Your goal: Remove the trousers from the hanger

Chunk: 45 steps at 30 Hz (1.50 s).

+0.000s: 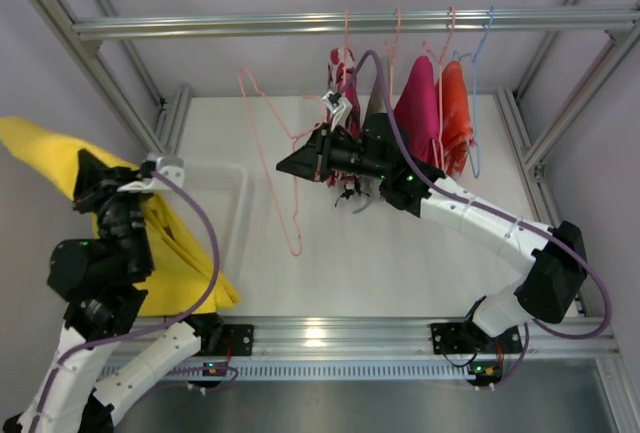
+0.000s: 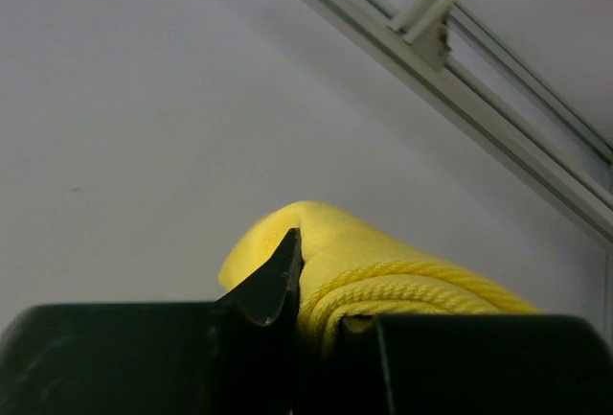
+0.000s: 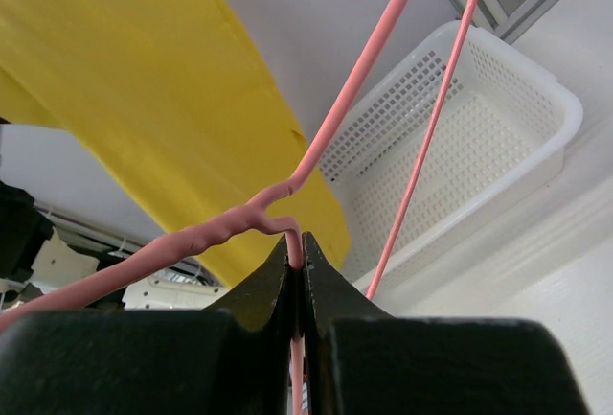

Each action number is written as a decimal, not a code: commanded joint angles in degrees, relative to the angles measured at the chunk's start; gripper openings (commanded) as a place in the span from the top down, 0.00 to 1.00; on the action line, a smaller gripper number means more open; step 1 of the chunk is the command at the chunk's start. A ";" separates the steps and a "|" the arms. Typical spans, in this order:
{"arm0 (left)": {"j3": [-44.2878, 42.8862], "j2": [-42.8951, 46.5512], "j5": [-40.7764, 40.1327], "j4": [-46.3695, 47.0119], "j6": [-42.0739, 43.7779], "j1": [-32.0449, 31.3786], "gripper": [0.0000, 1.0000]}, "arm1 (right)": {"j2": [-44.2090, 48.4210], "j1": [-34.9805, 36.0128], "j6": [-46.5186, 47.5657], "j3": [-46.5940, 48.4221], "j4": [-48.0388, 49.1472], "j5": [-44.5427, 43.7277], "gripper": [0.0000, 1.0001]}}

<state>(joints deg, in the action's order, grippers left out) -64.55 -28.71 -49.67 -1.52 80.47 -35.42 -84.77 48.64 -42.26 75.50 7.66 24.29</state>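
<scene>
My left gripper (image 1: pixel 88 175) is shut on the yellow trousers (image 1: pixel 170 253), held at the far left above the table; the cloth drapes down past the arm. In the left wrist view the fingers (image 2: pixel 326 281) pinch a rolled yellow fold (image 2: pixel 402 266). My right gripper (image 1: pixel 285 165) is shut on the wire of a bare pink hanger (image 1: pixel 268 143) near the table's middle. The right wrist view shows the pads (image 3: pixel 298 242) clamped on the pink wire (image 3: pixel 345 113), with the yellow trousers (image 3: pixel 144 80) beyond. Patterned (image 1: pixel 343 73), magenta (image 1: pixel 418 108) and orange (image 1: pixel 456 118) trousers hang on the rail.
A white perforated basket (image 1: pixel 243 193) stands on the table between the arms and also shows in the right wrist view (image 3: pixel 479 147). A metal rail (image 1: pixel 200 25) crosses the back, carrying several wire hangers. Frame posts stand at both sides.
</scene>
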 commanded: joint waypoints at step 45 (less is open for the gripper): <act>-17.07 -38.26 22.06 -22.90 -50.66 44.12 1.00 | 4.79 -2.67 1.48 2.46 -0.54 0.40 1.00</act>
<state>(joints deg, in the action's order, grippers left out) -74.35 -66.78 -29.61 -30.22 34.70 8.34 -82.85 46.74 -42.37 75.55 6.28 24.73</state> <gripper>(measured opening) 0.128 0.009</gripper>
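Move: The left hand already holds the yellow trousers, off the hanger. The white basket they are taken to lies about 9 cm ahead of it, 4 cm to its right and some 45 cm below. The pink hanger is roughly 27 cm to its right, 8 cm ahead and 15 cm lower. From the right hand, still gripping that hanger, the basket lies about 23 cm left, level fore and aft and 31 cm below. Still gripping the trousers, the left hand drops about 18 cm and forward towards the basket, veering right, then left. ##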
